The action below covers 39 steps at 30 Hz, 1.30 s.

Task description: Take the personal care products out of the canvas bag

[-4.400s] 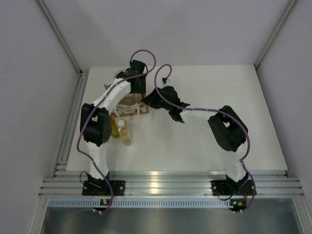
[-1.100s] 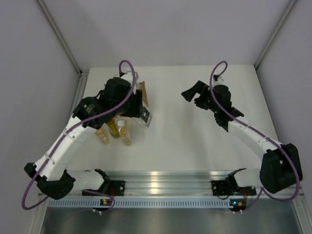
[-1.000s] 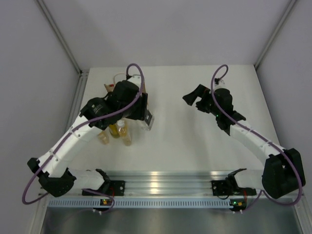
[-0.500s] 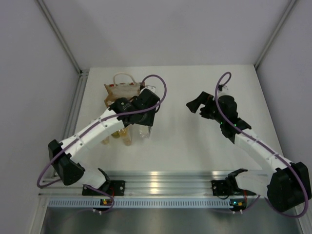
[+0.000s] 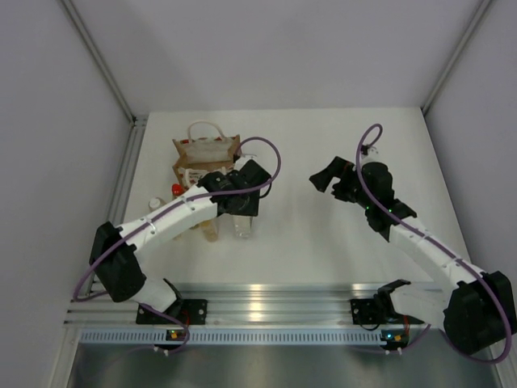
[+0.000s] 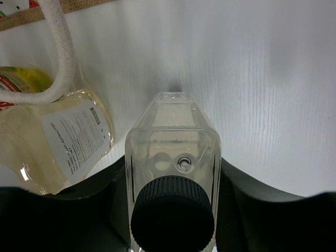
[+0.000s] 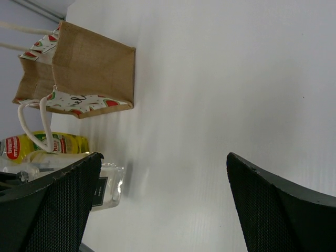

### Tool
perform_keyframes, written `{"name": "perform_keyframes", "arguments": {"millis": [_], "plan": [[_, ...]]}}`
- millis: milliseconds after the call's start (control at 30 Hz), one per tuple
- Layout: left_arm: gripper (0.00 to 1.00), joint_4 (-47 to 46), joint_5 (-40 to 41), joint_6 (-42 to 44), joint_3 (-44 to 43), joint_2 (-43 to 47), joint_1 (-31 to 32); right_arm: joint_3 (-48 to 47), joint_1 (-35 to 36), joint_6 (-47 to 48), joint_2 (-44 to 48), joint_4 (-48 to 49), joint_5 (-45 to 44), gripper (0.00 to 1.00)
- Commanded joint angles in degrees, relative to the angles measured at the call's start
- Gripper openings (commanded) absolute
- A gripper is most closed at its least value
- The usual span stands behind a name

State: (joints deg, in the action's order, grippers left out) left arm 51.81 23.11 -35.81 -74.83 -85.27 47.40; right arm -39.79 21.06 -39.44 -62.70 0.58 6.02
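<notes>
The tan canvas bag (image 5: 206, 152) stands at the back left, its rope handles (image 6: 60, 58) hanging loose. In front of it my left gripper (image 5: 240, 210) is shut on a clear bottle with a dark cap (image 6: 173, 157), held upright with its base at or just above the table. Right beside it on the left stands a pale amber bottle (image 6: 63, 147), with a yellow-green bottle (image 6: 21, 81) behind that. From above a red cap (image 5: 176, 190) and a white cap (image 5: 153, 204) show left of my arm. My right gripper (image 5: 327, 174) hangs open and empty over the table's middle.
The table's left edge meets an aluminium rail (image 5: 121, 202). A grey wall closes the back. In the right wrist view the bag (image 7: 89, 73), yellow-green bottle (image 7: 47, 143) and clear bottle (image 7: 107, 189) lie far left of the open fingers (image 7: 283, 205).
My left arm has swung forward and down, away from the bag, carrying the clear bottle to the right of the standing bottles. The right arm has moved back to the right.
</notes>
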Motion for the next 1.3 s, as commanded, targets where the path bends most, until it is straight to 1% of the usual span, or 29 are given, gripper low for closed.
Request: {"name": "perform_keyframes", "arguments": {"millis": [0, 200, 433, 533, 567, 667, 700, 767, 800, 867, 900, 1000, 1033, 1100, 1133, 1167, 1200, 1267], "plan": [[0.00, -7.2, 4.2, -3.5, 0.6, 1.8, -0.2, -0.2, -0.9, 0.8, 2.1, 0.3, -0.6, 0.99], [0.00, -7.8, 5.8, -6.2, 4.2, 2.2, -0.4, 0.1, -0.9, 0.9, 2.8, 0.0, -1.2, 1.00], [0.06, -9.8, 8.0, -8.8, 8.4, 4.9, -0.4, 0.0, -0.9, 0.9, 2.8, 0.1, -1.4, 0.99], [0.15, -10.4, 8.1, -9.4, 9.8, 6.1, -0.4, 0.1, -0.9, 0.8, 2.8, 0.1, -1.4, 0.99], [0.20, -10.4, 8.3, -9.5, 10.0, 6.1, -0.4, 0.1, -1.0, 0.7, 2.8, 0.1, -1.3, 0.99], [0.27, -10.4, 8.2, -9.5, 10.1, 6.1, -0.4, 0.0, -0.9, 0.4, 2.7, 0.1, -1.0, 0.99], [0.36, -10.5, 8.1, -9.5, 10.1, 6.3, -0.4, 0.0, -0.9, 0.5, 2.6, 0.1, -1.0, 0.99], [0.40, -10.4, 7.9, -9.4, 10.1, 6.6, -0.4, 0.0, -1.0, 0.5, 2.8, 0.1, -1.0, 0.99], [0.46, -10.3, 7.7, -9.4, 10.0, 7.0, -0.4, 0.0, -0.9, 0.6, 2.8, 0.1, -1.2, 0.99], [0.51, -10.4, 7.4, -8.7, 9.5, 7.5, -0.4, 0.0, -0.9, 0.8, 3.1, 0.0, -1.1, 0.99], [0.59, -10.4, 7.1, -8.4, 9.4, 8.2, -0.4, 0.0, -1.0, 1.0, 3.1, 0.0, -1.2, 1.00], [0.69, -10.3, 7.1, -7.3, 8.3, 9.2, -0.4, -0.3, -1.0, 1.6, 3.5, -0.1, -1.2, 0.99], [0.76, -10.3, 7.4, -7.0, 7.9, 9.5, -0.4, -0.4, -0.9, 1.6, 3.5, -0.3, -1.2, 0.99], [0.82, -10.2, 7.7, -6.0, 6.8, 10.1, -0.4, -0.7, -1.0, 2.3, 3.9, -0.5, -1.3, 0.99], [0.87, -10.2, 8.3, -5.6, 6.4, 10.2, -0.4, -0.9, -1.0, 2.5, 4.0, -0.5, -1.4, 1.00], [0.89, -10.1, 8.6, -4.5, 5.8, 10.4, -0.4, -1.7, -1.0, 2.9, 4.2, -0.5, -1.5, 0.99], [0.90, -10.1, 9.0, -3.9, 4.8, 10.9, -0.4, -2.1, -1.1, 3.7, 4.3, -2.9, -1.8, 1.00], [0.91, -10.0, 9.8, -2.0, 3.5, 11.5, -1.7, -3.7, -1.3, 4.8, 5.1, -4.4, -2.6, 0.99]]}}
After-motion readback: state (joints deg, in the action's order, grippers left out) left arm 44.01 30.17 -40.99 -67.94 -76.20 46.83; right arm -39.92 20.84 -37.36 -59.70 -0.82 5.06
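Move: The left hand still holds the dark-capped clear bottle; the table spot for it lies about 2 cm to the hand's left, straight below by some 15 cm. The white-capped bottle stands roughly 10 cm left of the hand and level with it, the red-capped yellow bottle 16 cm left and 3 cm ahead, the canvas bag 18 cm ahead and 10 cm left. From the right hand the spot is some 24 cm left and 6 cm back. Down about 3 cm and some 2 cm to the left, towards the white-capped bottle, the left hand lowers the clear bottle to the table, turning it roughly 10 degrees counter-clockwise. It holds still there briefly, then opens its fingers wide, lets go and rises some 6 cm clear, the fingers tipping up forward as it goes. ##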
